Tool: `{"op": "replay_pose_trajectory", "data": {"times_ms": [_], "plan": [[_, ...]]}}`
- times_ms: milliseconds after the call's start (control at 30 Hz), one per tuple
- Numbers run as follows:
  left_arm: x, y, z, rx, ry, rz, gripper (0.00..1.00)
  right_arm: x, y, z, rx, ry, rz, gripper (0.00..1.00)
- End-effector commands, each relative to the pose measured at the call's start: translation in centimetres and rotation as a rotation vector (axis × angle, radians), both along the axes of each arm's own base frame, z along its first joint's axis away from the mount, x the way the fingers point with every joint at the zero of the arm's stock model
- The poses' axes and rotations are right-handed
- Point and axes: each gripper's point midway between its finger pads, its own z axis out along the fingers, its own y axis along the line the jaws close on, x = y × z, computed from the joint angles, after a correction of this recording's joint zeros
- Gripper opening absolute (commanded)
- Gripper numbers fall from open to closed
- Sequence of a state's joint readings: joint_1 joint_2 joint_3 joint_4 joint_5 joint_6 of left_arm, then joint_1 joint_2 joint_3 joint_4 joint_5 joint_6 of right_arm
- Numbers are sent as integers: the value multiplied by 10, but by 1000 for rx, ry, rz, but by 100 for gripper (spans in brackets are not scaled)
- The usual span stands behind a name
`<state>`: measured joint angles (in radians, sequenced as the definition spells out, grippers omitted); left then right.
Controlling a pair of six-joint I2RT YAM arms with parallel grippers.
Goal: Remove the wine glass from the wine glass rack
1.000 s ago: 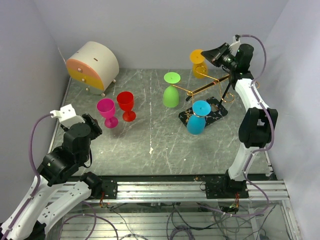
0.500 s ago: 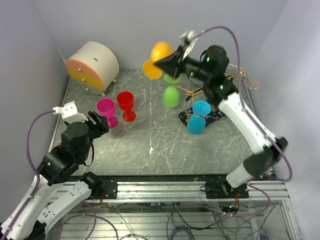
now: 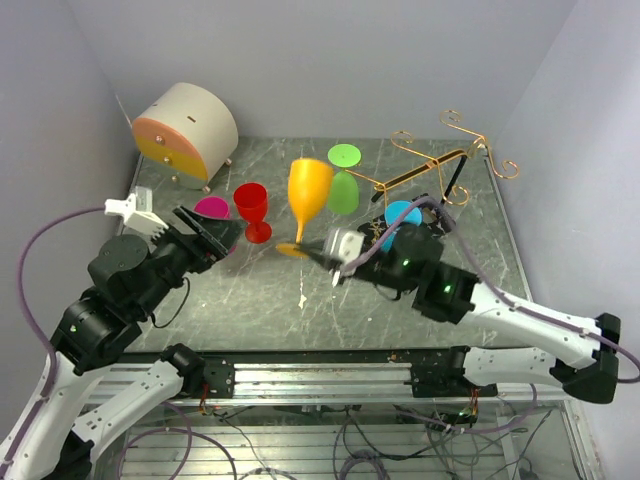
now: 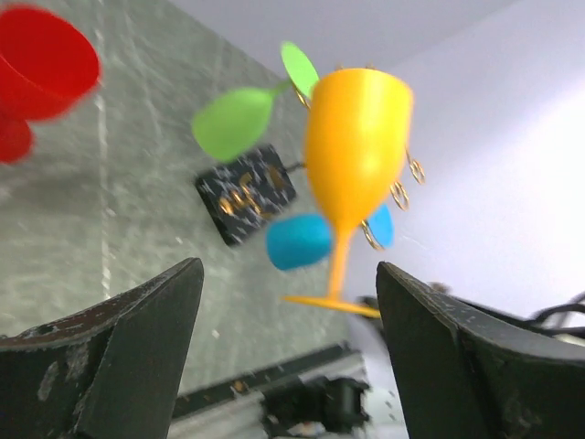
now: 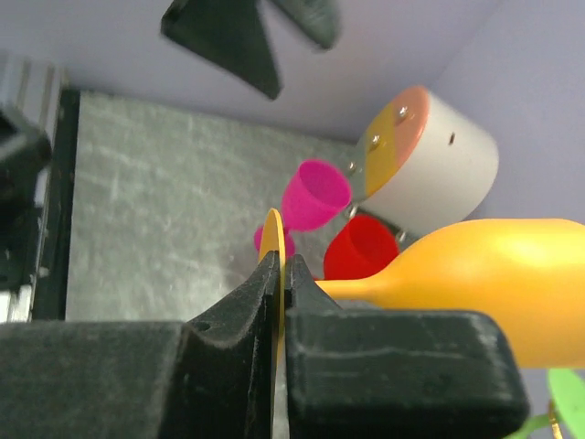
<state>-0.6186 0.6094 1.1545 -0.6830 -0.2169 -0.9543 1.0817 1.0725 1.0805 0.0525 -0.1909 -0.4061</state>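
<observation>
My right gripper (image 3: 312,254) is shut on the flat foot of the orange wine glass (image 3: 308,188) and holds it upright above the middle of the table, off the rack. In the right wrist view the fingers (image 5: 281,274) pinch the thin foot disc (image 5: 271,245), and the bowl (image 5: 494,274) lies to the right. The gold wire rack (image 3: 432,163) stands on its black base (image 3: 432,214) at the back right. A green glass (image 3: 343,188) and a blue glass (image 3: 402,215) still hang on it. My left gripper (image 3: 208,232) is open and empty, facing the orange glass (image 4: 356,155).
A red glass (image 3: 251,208) and a magenta glass (image 3: 212,210) stand at middle left, close to my left gripper. A round white and orange drawer box (image 3: 185,132) sits at the back left. Walls close the table on three sides.
My right arm has carried the orange glass from the rack's far hook across to above the middle of the table, now upright. My left gripper has lifted and turned toward it.
</observation>
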Motion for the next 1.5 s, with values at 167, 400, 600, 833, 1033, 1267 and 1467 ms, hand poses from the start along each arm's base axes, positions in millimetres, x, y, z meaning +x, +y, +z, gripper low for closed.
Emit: {"op": "replay_pose_trajectory", "data": {"times_ms": [167,400,600,833,1033,1267,1467], "plan": [[-35,-54,-24,-255,230,-277,87,-6,1,-35,2,-225,-239,0],[-44,-65,-51,-355,331,-329,84,-15,-3,-42,43,-405,-351,0],[-42,-69,-62,-393,354,-330,83,-25,3,-42,67,-483,-359,0],[-36,-76,-72,-427,372,-334,80,-43,14,-48,78,-497,-303,0],[-32,-79,-76,-463,375,-334,69,-57,24,-56,59,-501,-261,0],[-34,-80,-68,-514,354,-353,41,-57,26,-66,35,-504,-272,0],[-37,-82,-71,-545,360,-373,12,-55,25,-72,14,-503,-289,0]]}}
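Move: The orange wine glass's foot is some 12 cm to the left hand's right, about 1 cm back and nearly level in height; the right hand already holds it, its middle 2 cm left of that hand. The left gripper stands about 14 cm left of the right hand, level. From the left hand, the red glass stands 18 cm ahead and 2 cm right, the pink one 15 cm ahead and 8 cm left, both some 30 cm below. Left hand sinks about 8 cm and reaches right, pinching the orange glass's foot as the right lowers it. ##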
